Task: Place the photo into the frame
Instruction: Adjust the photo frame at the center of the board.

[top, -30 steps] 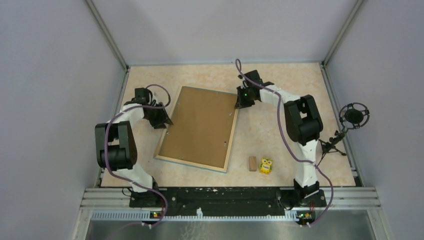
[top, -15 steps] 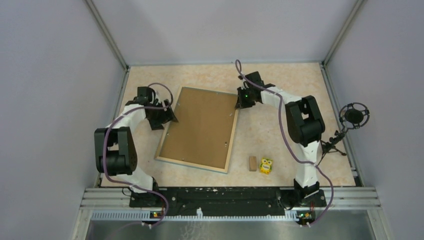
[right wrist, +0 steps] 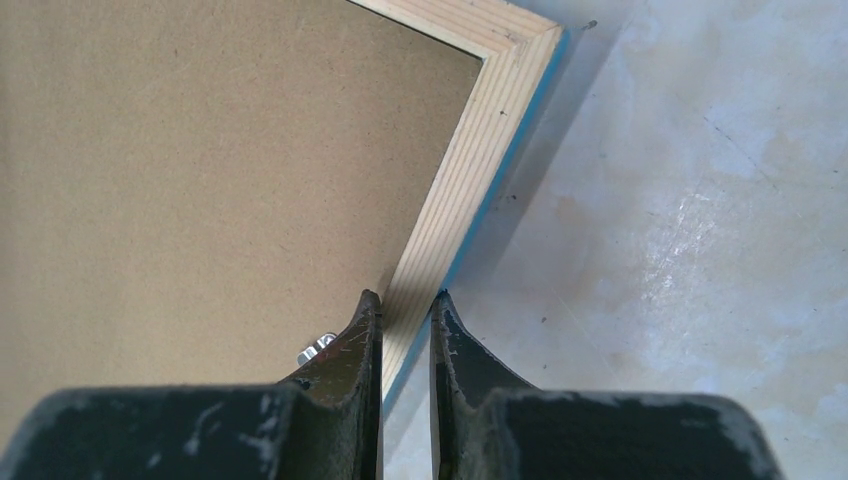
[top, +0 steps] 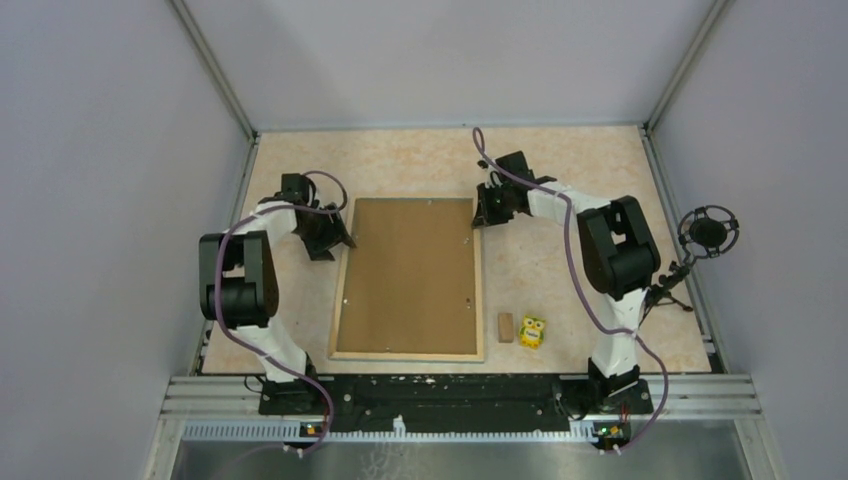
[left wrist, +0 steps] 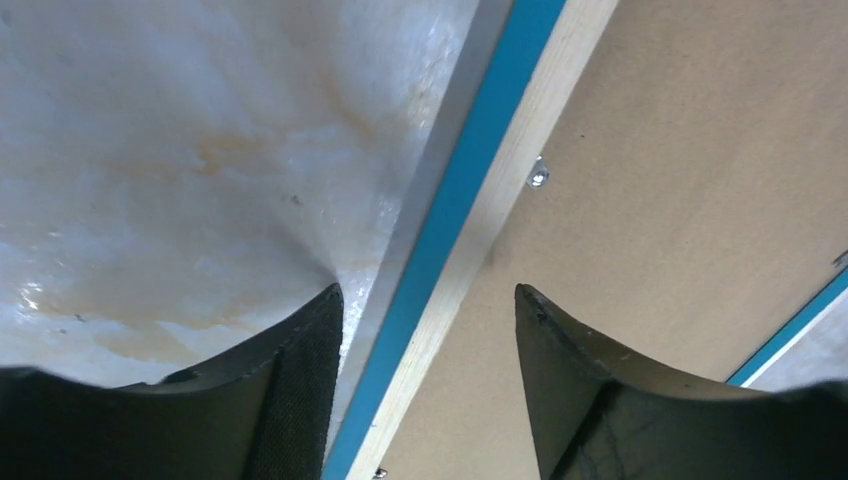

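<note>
The frame (top: 341, 290) lies face down in the middle of the table, light wood rails with blue edges around a brown backing board (top: 410, 275). The photo is hidden. My left gripper (top: 343, 238) is open, its fingers standing either side of the frame's left rail (left wrist: 470, 200) without touching it. In its wrist view the left gripper (left wrist: 428, 290) shows table on one side and backing board (left wrist: 680, 180) on the other. My right gripper (top: 481, 215) is shut on the frame's right rail (right wrist: 470, 150) just below the far right corner. That rail runs between the right gripper (right wrist: 405, 297) jaws.
A small wooden block (top: 505, 327) and a yellow toy (top: 532, 331) lie right of the frame's near corner. A microphone on a stand (top: 708, 233) sits at the right edge. Grey walls enclose the table on three sides.
The frame has swung from tilted to square with the table's near edge, pulled by my right gripper. My left gripper has opened and let go of the left rail.
</note>
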`<move>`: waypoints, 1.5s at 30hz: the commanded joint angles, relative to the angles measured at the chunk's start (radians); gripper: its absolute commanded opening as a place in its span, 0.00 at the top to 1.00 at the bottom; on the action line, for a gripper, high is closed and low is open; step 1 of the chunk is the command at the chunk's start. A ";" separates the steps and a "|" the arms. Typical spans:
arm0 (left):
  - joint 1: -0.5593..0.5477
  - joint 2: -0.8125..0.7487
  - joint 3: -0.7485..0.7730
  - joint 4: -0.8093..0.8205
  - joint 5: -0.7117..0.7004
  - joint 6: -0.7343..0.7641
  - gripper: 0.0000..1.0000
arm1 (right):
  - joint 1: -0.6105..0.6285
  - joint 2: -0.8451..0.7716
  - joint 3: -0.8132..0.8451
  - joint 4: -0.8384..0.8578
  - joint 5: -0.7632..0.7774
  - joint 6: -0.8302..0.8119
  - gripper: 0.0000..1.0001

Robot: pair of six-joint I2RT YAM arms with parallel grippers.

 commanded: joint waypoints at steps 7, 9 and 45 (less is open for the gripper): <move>-0.032 -0.095 -0.114 -0.013 -0.075 0.098 0.51 | 0.002 0.001 0.017 -0.108 0.022 -0.009 0.94; -0.033 -0.080 -0.110 -0.010 -0.065 0.106 0.56 | 0.003 0.019 0.062 -0.150 0.044 0.028 0.84; -0.015 0.058 -0.035 0.039 0.124 0.040 1.00 | 0.058 0.047 0.210 -0.302 0.285 0.345 0.39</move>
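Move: The photo frame's left rail runs beneath and between the left hand's open fingers, its middle about 6 cm back, 1 cm right and 2 cm down. The right hand still pinches the right rail; that rail's middle is some 13 cm straight back and 1 cm lower, the far right corner about 6 cm straight ahead. From the right hand, the wooden block stands roughly 24 cm back and 5 cm right, the yellow owl 25 cm back and 10 cm right. Back about 3 cm and slightly down goes the left hand while its fingers close and pinch the left rail, then it carries the rail some 2 cm right and a little forward. The right hand opens, lets go of the right rail, draws back about 4 cm and slightly right, then comes forward again and up 2 cm, its wrist turning about 20 degrees clockwise. ##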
